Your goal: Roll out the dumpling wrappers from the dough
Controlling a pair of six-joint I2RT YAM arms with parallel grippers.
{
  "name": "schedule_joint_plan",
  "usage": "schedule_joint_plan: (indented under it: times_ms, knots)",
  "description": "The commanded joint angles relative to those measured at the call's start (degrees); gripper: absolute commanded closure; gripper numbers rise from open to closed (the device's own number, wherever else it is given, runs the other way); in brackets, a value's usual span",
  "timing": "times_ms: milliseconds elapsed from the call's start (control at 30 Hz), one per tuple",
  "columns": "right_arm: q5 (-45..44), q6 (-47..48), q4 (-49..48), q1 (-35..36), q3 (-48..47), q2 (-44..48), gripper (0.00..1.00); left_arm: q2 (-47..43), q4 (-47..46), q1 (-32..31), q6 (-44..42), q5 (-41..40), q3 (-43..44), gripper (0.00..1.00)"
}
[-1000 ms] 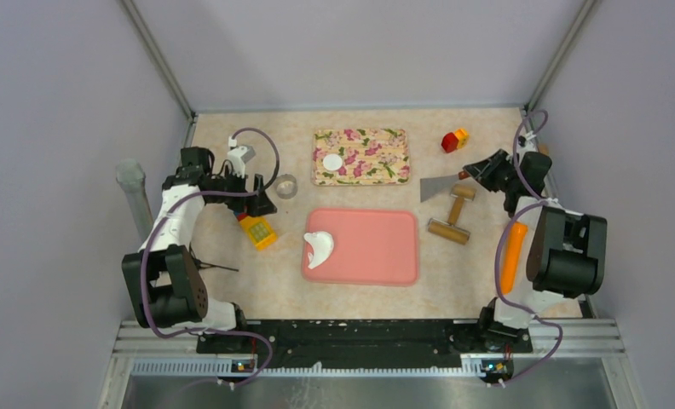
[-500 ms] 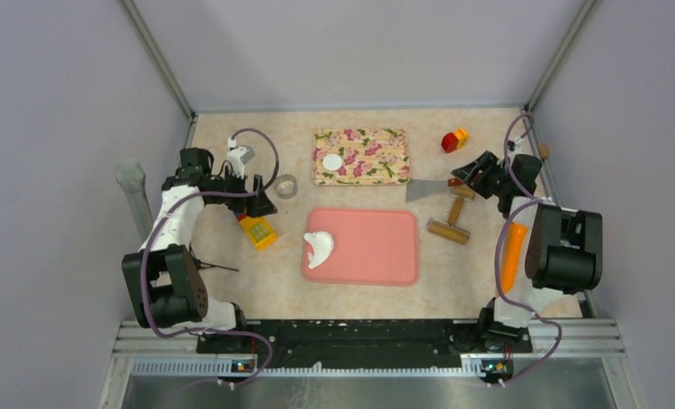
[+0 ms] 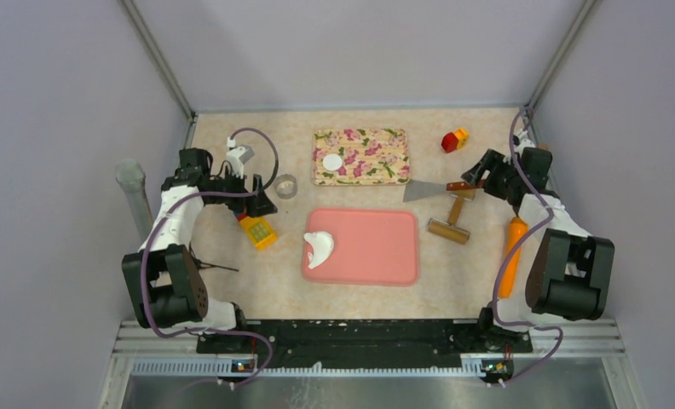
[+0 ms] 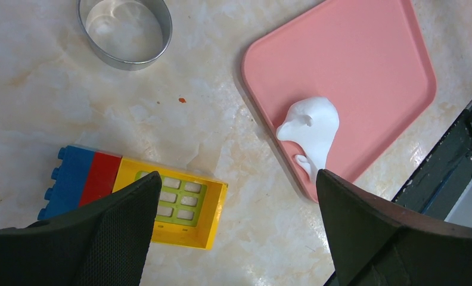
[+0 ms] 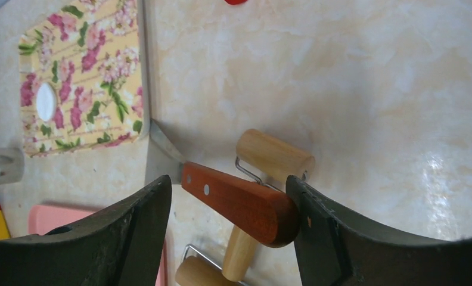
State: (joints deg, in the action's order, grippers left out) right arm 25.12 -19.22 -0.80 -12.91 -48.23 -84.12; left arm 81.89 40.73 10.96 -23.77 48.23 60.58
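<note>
The dough [image 3: 320, 248] is a soft white irregular lump on the left part of the pink mat [image 3: 377, 256], also seen in the left wrist view as dough [image 4: 311, 128]. One dumpling wrapper [image 3: 331, 161], a small white disc, lies on the floral board [image 3: 372, 158]. My left gripper [image 3: 254, 201] hangs open over bare table left of the mat, nothing between its fingers [image 4: 132, 226]. My right gripper [image 3: 481, 181] is open around the red-brown handle [image 5: 239, 202] of a metal scraper. The handle is tilted up above the wooden rolling pin [image 5: 273, 155], close against the right finger.
A silver ring cutter [image 3: 285, 186] stands between the left gripper and the board. A yellow, red and blue brick [image 3: 260, 230] lies left of the mat. A red-yellow block [image 3: 454, 140] sits at the back right. An orange carrot-like thing [image 3: 513, 254] lies by the right arm.
My right gripper's jaws have spread and let go of the scraper. It has shifted left, and its handle is now above the rolling pin. The right arm drew back to the right. The left arm is unchanged.
</note>
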Motion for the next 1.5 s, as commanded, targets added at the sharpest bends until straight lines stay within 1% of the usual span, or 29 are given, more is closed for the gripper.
schedule_joint_plan:
  times_ms: [0,367,500,633,667,700,767,800,867,900,933,1000,1100,1200,1333,1400,1467]
  knots:
    - [-4.8,6.4,6.9,-0.6,-1.2,3.1,0.31,-2.0,-1.3,0.5,-0.8,2.2,-0.7,0.01]
    - [-9.0,10.8,12.4,-1.6,-1.9,3.6,0.28,-2.6,-1.7,0.9,-0.2,2.4,-0.8,0.01]
    - [-9.6,11.5,13.5,-1.6,-2.5,4.6,0.24,-2.5,-2.3,0.9,0.5,1.8,-1.0,0.01]
    - [-9.8,12.6,15.8,-1.6,-4.8,7.0,0.20,-3.4,-4.5,1.3,3.0,0.4,-1.7,0.01]
    - [-9.8,13.3,16.4,-1.6,-5.8,8.0,0.14,-3.8,-4.9,1.5,3.2,0.1,-1.9,0.01]
    - [-9.1,13.9,17.1,-1.7,-6.7,9.3,0.12,-4.1,-5.3,1.5,3.6,-0.2,-2.1,0.01]
    - [-5.9,16.1,19.4,-1.6,-10.1,10.8,0.10,-4.7,-6.1,1.7,4.2,-0.6,-2.4,0.01]
    - [-2.9,17.4,21.1,-1.6,-12.1,11.2,0.09,-4.9,-6.1,1.8,4.3,-0.6,-2.4,0.01]
    - [5.9,23.2,27.7,-1.5,-16.7,11.1,0.08,-5.1,-5.3,2.1,4.1,-0.2,-2.1,0.01]
    - [13.6,26.3,31.5,-1.3,-19.4,10.9,0.08,-5.0,-4.4,2.3,3.7,0.2,-1.7,0.01]
    - [18.6,29.8,36.3,-1.0,-22.2,10.7,0.08,-4.8,-3.2,2.6,3.0,0.8,-1.0,0.01]
    - [25.7,35.6,44.3,0.0,-25.9,11.5,0.07,-4.7,-1.0,3.3,2.0,2.0,0.2,0.01]
    - [36.6,46.3,52.3,0.4,-26.6,16.5,0.07,-5.0,3.7,4.7,-0.7,3.5,2.8,0.01]
    - [41.9,52.0,55.3,0.4,-24.5,24.2,0.06,-6.3,9.1,7.1,-4.1,6.2,5.1,0.01]
    - [43.2,50.0,53.5,0.4,-21.1,35.6,0.04,-8.2,17.4,11.7,-11.2,11.9,6.9,0.01]
    - [43.7,49.0,52.7,0.4,-18.7,42.6,0.01,-9.1,23.0,13.6,-16.7,13.7,7.7,0.01]
    - [45.0,48.4,51.4,0.4,-15.6,48.7,0.01,-10.4,27.5,14.2,-22.0,14.6,7.3,0.01]
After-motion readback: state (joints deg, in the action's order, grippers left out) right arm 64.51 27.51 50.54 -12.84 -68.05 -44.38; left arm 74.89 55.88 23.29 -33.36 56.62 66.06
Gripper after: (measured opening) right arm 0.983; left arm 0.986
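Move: Just below the right hand, within the open finger gap, lies the scraper's red-brown handle, its middle roughly 2 cm left, 1 cm ahead and 3 cm down. Its blade is some 13 cm left and 2 cm ahead; the double roller under it is about 4 cm left, 4 cm back and 6 cm down. The red-yellow block stands 17 cm ahead, 2 cm left. From the left hand the handle is about 50 cm right, 10 cm ahead. Easing back, right and down some 4 cm with the scraper handle's end still against its right finger, the right hand opens wider and comes free, then rises fast by about 25 cm while drawing well back and swinging left, turning some 50 degrees counter-clockwise and tipping its fingers up. Late on, the empty left hand rises some 6 cm, also left and back, away from the pink tray. ##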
